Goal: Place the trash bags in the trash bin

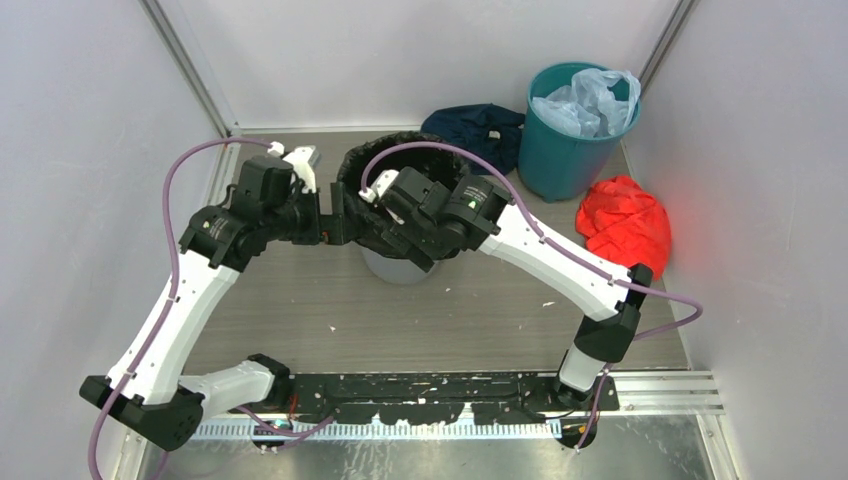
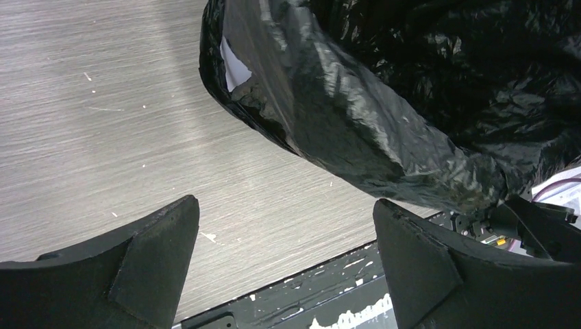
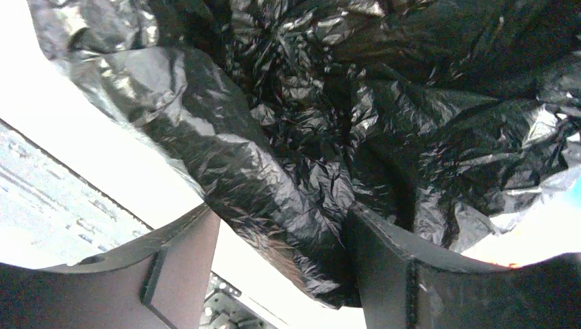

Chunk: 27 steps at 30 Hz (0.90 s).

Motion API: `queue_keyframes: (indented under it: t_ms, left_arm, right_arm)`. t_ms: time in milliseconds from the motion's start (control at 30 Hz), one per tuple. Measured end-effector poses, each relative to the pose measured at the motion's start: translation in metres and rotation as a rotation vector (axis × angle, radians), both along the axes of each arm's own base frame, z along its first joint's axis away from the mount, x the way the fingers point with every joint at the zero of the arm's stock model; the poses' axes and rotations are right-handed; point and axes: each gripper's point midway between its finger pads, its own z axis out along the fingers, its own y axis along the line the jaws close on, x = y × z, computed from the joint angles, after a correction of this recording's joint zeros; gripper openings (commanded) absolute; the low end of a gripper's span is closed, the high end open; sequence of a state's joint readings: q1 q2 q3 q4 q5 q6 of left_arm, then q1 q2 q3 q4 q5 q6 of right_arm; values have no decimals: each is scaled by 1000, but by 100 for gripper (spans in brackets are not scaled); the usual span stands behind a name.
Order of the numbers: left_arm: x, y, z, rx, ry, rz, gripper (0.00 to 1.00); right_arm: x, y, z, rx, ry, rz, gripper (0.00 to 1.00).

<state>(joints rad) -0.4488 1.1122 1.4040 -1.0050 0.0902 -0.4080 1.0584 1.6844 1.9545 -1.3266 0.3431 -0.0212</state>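
The glossy black trash bag (image 1: pixel 356 178) is draped over the light grey trash bin (image 1: pixel 392 266) in the middle of the table, covering its rim. My left gripper (image 1: pixel 335 216) hovers at the bin's left side. In the left wrist view the left gripper (image 2: pixel 286 212) is open over bare table, with the bag (image 2: pixel 384 116) just ahead of it. My right gripper (image 1: pixel 385 212) is above the bin's mouth. In the right wrist view it (image 3: pixel 281 219) is open; a fold of the bag (image 3: pixel 329 110) lies between the jaws against the right finger (image 3: pixel 390 260), apart from the other.
A teal bin (image 1: pixel 570 135) holding a pale blue plastic bag (image 1: pixel 592 100) stands at the back right. A dark navy cloth (image 1: pixel 480 130) lies beside it and a red cloth bundle (image 1: pixel 625 225) at the right. Walls close in on both sides; a black rail (image 1: pixel 450 385) runs along the front.
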Motion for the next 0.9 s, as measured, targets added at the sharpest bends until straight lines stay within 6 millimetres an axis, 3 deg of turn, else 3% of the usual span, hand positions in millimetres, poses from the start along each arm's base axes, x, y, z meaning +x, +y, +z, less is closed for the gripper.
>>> queue_keyframes:
  t_ms: [200, 367, 600, 800, 900]
  left_arm:
    - [1, 2, -1, 5, 1, 8, 98]
    - [-1, 5, 1, 7, -6, 14, 98]
    - [-8, 12, 18, -2, -46, 25, 98]
    - [-13, 21, 38, -5, -105, 51, 100]
    - [-11, 27, 42, 15, -126, 72, 100]
  right_arm:
    - [12, 9, 13, 49, -66, -15, 87]
    - [22, 19, 27, 118, -125, -30, 93]
    - [32, 30, 72, 325, -240, -80, 99]
    - [41, 15, 121, 515, -340, -194, 98]
    - [57, -3, 133, 574, -369, -293, 96]
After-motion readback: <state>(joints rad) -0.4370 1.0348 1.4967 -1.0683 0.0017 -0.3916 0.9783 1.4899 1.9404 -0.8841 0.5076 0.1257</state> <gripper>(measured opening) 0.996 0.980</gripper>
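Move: My right hand is at the near rim of the grey bin, its part-open fingers astride the black trash bag's edge; the bag's mouth centres about 9 cm ahead, 1 cm left and a couple of centimetres below. From this hand the dark blue cloth lies roughly 36 cm ahead and 18 right, on the table, and the teal bin some 28 ahead and 36 right. From my left hand the mouth's middle is about 4 cm ahead, 10 right and slightly below. I spread my right fingers from part open to fully wide and come free of the bag's near edge, going forward at first and then mostly up, about 13 cm up and 6 cm forward over the mouth, while the hand rolls left side up by some 30 degrees, its fingers swinging up and turning clockwise. My open left hand backs off the bag too, rising about 4 cm and drifting left. ##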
